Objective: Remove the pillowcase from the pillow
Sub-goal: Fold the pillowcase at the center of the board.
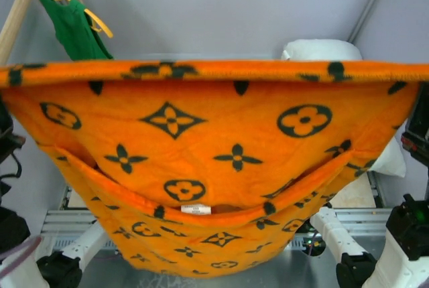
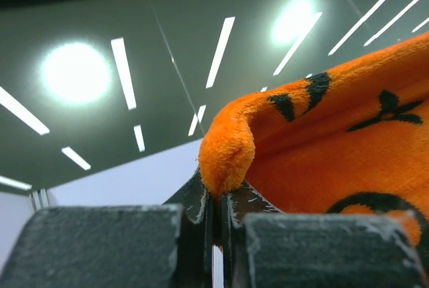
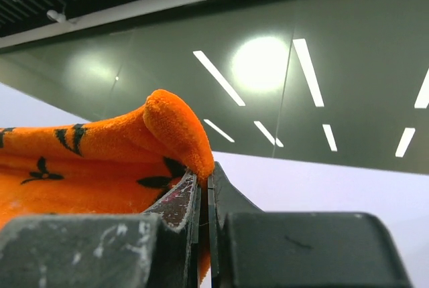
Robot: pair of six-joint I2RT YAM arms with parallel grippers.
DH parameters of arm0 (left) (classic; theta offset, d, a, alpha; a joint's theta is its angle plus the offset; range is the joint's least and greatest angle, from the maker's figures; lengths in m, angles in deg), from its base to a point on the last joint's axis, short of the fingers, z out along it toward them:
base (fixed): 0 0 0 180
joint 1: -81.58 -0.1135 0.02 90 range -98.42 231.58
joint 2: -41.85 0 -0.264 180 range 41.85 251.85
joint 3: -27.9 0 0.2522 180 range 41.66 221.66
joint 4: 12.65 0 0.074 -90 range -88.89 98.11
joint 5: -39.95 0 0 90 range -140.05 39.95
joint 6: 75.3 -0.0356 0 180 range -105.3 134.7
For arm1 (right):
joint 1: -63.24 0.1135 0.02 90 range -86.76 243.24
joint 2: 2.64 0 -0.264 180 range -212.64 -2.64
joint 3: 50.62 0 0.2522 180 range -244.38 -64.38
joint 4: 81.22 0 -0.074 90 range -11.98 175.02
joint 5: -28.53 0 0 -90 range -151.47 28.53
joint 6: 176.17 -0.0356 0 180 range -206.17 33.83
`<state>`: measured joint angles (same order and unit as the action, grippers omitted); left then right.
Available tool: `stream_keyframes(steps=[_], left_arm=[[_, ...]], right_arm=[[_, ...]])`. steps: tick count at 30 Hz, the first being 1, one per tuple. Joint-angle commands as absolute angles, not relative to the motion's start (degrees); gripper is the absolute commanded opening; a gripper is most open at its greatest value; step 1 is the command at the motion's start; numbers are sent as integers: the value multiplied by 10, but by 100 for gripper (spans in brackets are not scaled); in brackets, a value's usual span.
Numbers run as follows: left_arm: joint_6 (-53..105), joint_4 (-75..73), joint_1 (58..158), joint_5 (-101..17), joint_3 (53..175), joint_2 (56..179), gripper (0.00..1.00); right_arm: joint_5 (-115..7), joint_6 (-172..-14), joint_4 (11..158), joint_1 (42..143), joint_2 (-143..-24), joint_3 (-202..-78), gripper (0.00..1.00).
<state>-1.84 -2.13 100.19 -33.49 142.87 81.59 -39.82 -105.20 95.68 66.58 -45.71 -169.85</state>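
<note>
The orange fuzzy pillowcase (image 1: 201, 140) with black flower and circle motifs hangs stretched wide across the top view, sagging like a hammock. Its open mouth faces the camera and a small white label (image 1: 196, 209) shows at the lower hem. My left gripper (image 2: 218, 194) is shut on the pillowcase's left corner (image 2: 228, 154). My right gripper (image 3: 204, 177) is shut on the right corner (image 3: 175, 127). Both wrist views look up at the ceiling. The white pillow (image 1: 322, 49) shows behind the cloth's top edge at the back right, apart from the case and mostly hidden.
A green tank top (image 1: 74, 30) hangs on a yellow hanger at the back left beside a wooden pole (image 1: 17, 13). The arms' white links (image 1: 335, 234) and black joints (image 1: 59, 269) stand below the cloth at the near edge.
</note>
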Motion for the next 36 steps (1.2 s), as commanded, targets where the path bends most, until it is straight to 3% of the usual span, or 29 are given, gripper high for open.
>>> stream_keyframes(steps=[1,9,14,17,21,27,32,36], left_arm=[[-72,44,1000,-443,1448,899,0],[-99,-26,998,-519,1362,1056,0],[11,-146,903,-439,1242,1164,0],[32,-259,888,-439,1173,1260,0],[63,-320,878,-426,1198,1401,0],[72,-342,868,-404,1347,1573,0],[86,-319,850,-385,1480,1669,0],[89,-323,841,-349,1483,1671,0]], right_arm=[[-468,-1031,952,662,-520,-1690,0],[-473,-1054,1003,662,-606,-1567,0],[-488,-1068,1097,662,-682,-1407,0],[-495,-1041,1114,662,-791,-1381,0],[-489,-991,1102,662,-942,-1431,0],[-490,-926,1045,662,-1118,-1604,0],[-473,-881,1003,662,-1190,-1717,0],[-467,-867,1017,662,-1180,-1709,0]])
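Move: The left hand holds the pillowcase high above its arm's foot, with the board's middle about 33 cm ahead, 26 cm to its right and 74 cm below. The wooden crate is some 38 cm ahead, 12 cm to its left and nearly as low. From the right hand, holding the other top corner, the board's middle lies 35 cm ahead, 22 cm to the left and 75 cm below, and the pillow 43 cm ahead, 21 cm to the right, 68 cm down. Both hands keep the top corners of the pillowcase pinched and fling it forward and down together over the board, about 65 cm out. They dip some 50 cm, then lift again by about 5 cm as they ease to a stop towards the far side. The wrists tip forward, bringing the fingers from pointing up to roughly level, while the grippers stay shut. ##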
